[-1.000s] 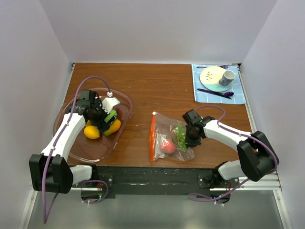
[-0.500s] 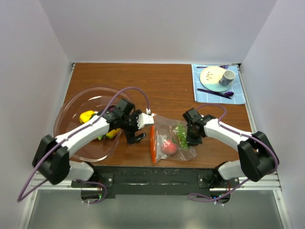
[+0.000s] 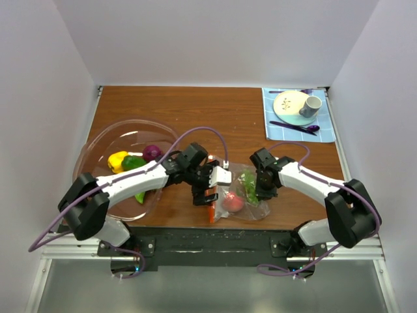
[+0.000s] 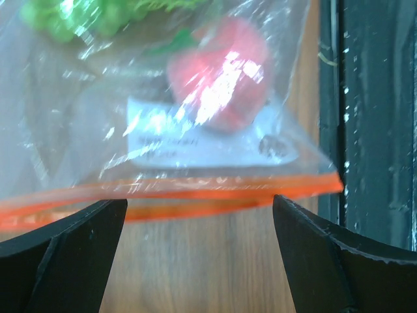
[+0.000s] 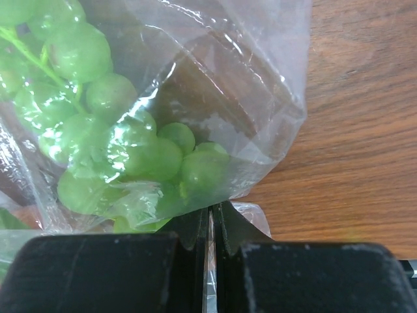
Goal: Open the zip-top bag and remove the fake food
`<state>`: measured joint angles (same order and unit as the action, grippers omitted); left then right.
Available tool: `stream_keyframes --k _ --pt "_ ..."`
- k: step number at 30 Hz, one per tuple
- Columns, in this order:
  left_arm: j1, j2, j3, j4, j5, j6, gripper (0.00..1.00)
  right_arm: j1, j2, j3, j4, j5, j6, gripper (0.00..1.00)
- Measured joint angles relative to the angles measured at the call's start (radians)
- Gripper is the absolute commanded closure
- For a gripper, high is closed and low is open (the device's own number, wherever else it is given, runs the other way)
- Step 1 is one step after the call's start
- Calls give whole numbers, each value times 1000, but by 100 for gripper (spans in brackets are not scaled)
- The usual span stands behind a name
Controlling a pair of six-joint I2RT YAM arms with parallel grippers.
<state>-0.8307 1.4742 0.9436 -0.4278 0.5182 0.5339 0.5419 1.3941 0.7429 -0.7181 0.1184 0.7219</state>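
Observation:
The zip-top bag [image 3: 242,195] lies on the table near the front edge, its orange-red zip strip [image 4: 169,195] on the left side. Inside it I see a pink-red piece of fake food [image 4: 225,75] and green grapes [image 5: 124,143], with a white label [image 4: 176,140] below them. My left gripper [image 3: 212,186] is open right at the strip, and its two dark fingers [image 4: 71,248] stand wide apart on either side of the strip's middle. My right gripper [image 5: 212,222] is shut on the clear film at the bag's opposite edge. More fake food, yellow [image 3: 117,160], green [image 3: 133,162] and purple [image 3: 152,152], lies in the bowl.
The large clear bowl [image 3: 98,140] sits at the left under my left arm. A blue placemat [image 3: 326,134] with a plate, cup and spoon is at the back right corner. The table's black front rail [image 4: 378,130] runs just beside the bag.
My left arm has swung right, out of the bowl and across to the bag's zip strip, staying open. The pieces it hung over now lie uncovered in the bowl. The right gripper kept its hold.

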Motion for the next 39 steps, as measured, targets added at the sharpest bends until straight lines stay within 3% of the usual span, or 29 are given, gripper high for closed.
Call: stream_keyframes --k 5,15,28,30,31,34,37,39 --pt "-51 75 3 48 3 0 0 0 0 46 -41 0 0 100" --pt "-66 145 3 134 6 -4 0 3 -78 314 -164 0 -14 100" --pt "-66 185 7 185 71 -71 0 130 -39 319 -194 -31 12 100" --pt "-66 197 14 187 80 -79 0 132 -34 319 -194 -33 15 95" --pt "-66 202 19 188 84 -81 0 132 -34 319 -193 -33 16 86" --pt "-67 207 35 187 95 -92 0 132 -33 319 -193 -34 20 84" --pt "-70 209 54 187 105 -106 0 132 -32 319 -193 -34 20 74" --pt "-73 209 65 187 111 -114 0 132 -32 319 -193 -34 21 74"
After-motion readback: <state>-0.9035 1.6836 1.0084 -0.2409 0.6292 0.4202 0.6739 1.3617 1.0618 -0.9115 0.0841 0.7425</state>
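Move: The left hand is wide open just outside the bag's orange-edged mouth, which lies about 2 cm to its right and 7 cm below. The peach inside is roughly 7 cm to its right, 3 cm back and 6 cm below; the grapes are some 13 cm right, 3 cm ahead. The right hand still pinches the closed end; from it the peach lies about 10 cm left and 3 cm back, the grapes 4 cm left and 3 cm ahead, both near its own height. Upward and somewhat forward, the right hand raises the pinched closed end of the bag about 10 cm, then swings back and left over the bag towards the left hand, stops, and begins to part its fingers. The left hand stays wide open and works some 6 cm right, dipping first, towards the peach, its forward fingertip coming in under the bag film. ##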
